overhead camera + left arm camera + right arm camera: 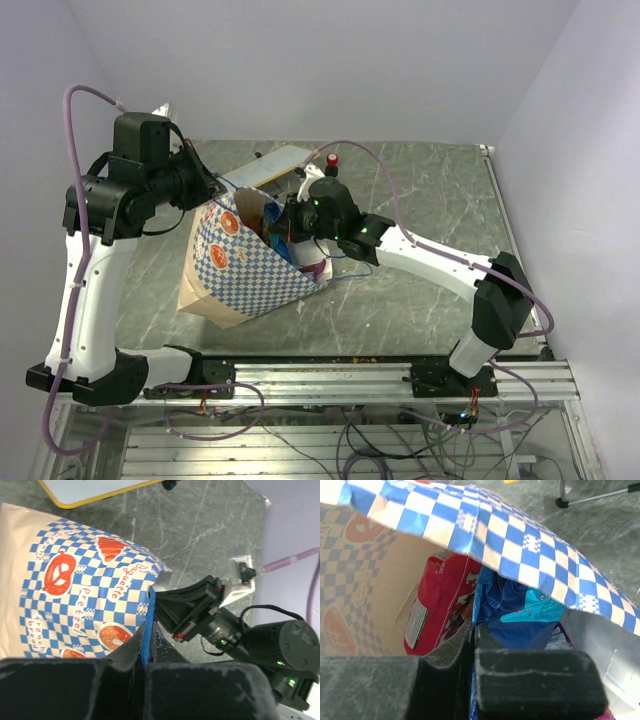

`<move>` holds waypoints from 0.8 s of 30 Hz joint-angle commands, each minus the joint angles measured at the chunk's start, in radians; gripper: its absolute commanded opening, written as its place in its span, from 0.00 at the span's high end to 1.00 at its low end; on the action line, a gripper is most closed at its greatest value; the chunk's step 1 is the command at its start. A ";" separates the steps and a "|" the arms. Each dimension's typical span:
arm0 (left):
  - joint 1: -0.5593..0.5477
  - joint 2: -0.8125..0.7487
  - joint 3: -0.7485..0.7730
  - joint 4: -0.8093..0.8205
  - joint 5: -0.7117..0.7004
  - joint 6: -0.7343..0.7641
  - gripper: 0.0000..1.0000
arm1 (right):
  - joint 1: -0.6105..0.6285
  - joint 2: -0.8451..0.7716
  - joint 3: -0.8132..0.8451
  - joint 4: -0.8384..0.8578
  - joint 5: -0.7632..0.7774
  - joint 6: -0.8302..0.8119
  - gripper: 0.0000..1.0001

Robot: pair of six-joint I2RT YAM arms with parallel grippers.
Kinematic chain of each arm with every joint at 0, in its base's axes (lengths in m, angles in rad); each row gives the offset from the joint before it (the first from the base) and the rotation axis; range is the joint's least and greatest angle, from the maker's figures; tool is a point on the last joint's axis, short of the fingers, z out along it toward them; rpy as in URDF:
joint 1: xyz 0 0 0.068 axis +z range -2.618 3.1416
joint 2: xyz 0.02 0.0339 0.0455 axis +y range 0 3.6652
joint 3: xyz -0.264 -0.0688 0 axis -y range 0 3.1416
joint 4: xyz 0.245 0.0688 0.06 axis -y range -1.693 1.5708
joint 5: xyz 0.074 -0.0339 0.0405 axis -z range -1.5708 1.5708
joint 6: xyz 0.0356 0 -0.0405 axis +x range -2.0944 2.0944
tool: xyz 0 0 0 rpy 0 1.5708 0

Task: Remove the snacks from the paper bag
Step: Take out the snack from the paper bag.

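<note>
The blue-and-white checkered paper bag (245, 270) lies tilted on the table with its mouth facing up and to the right. My left gripper (213, 190) is shut on the bag's blue cord handle, holding the mouth up. My right gripper (284, 226) reaches into the mouth. In the right wrist view its jaws (474, 630) are shut on the edge of a blue snack packet (520, 622). A magenta-red packet (442, 605) stands just left of it against the cream lining (375, 580). Other snacks are hidden deeper in the bag.
A flat white board with a yellow edge (277, 165) lies behind the bag. A small red-and-black knob (331, 160) stands next to it. The right arm's wrist (200, 610) sits close to the left fingers. Grey marble table (440, 200) extends right; walls enclose three sides.
</note>
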 commanded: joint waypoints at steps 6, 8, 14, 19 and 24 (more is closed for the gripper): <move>0.014 -0.026 0.030 -0.053 -0.112 0.022 0.93 | 0.011 -0.179 0.120 -0.062 0.019 -0.045 1.00; 0.015 -0.023 0.035 -0.047 -0.106 0.022 0.93 | 0.010 -0.215 0.119 -0.107 0.054 -0.067 1.00; 0.016 -0.005 0.053 -0.041 -0.097 0.027 0.93 | 0.010 -0.298 0.162 -0.224 0.113 -0.115 1.00; 0.019 0.001 0.038 -0.023 -0.074 0.032 0.93 | 0.009 -0.345 0.246 -0.316 0.177 -0.164 1.00; 0.026 0.014 0.050 -0.028 -0.067 0.051 0.93 | 0.002 -0.370 0.344 -0.392 0.325 -0.214 1.00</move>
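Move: The right gripper already pinches the blue snack by its top edge; the snack's middle is about 3 cm left, 1 cm ahead and 8 cm below those fingers. The tilted paper bag is centred roughly 9 cm left, level fore and aft, 11 cm below them; the red snack inside is around 8 cm left, 4 cm ahead, 8 cm down. From the left hand the blue snack is some 15 cm right, 2 cm ahead, 24 cm below. Keep the pinch on the blue snack and draw it up out of the paper bag's mouth with the right gripper: raise about 14 cm while swinging some 9 cm right, away from the bag, with slight drift back, the fingers tipping upward. Hold the bag's blue handle shut in the left gripper, easing it only 1 to 2 cm left. ##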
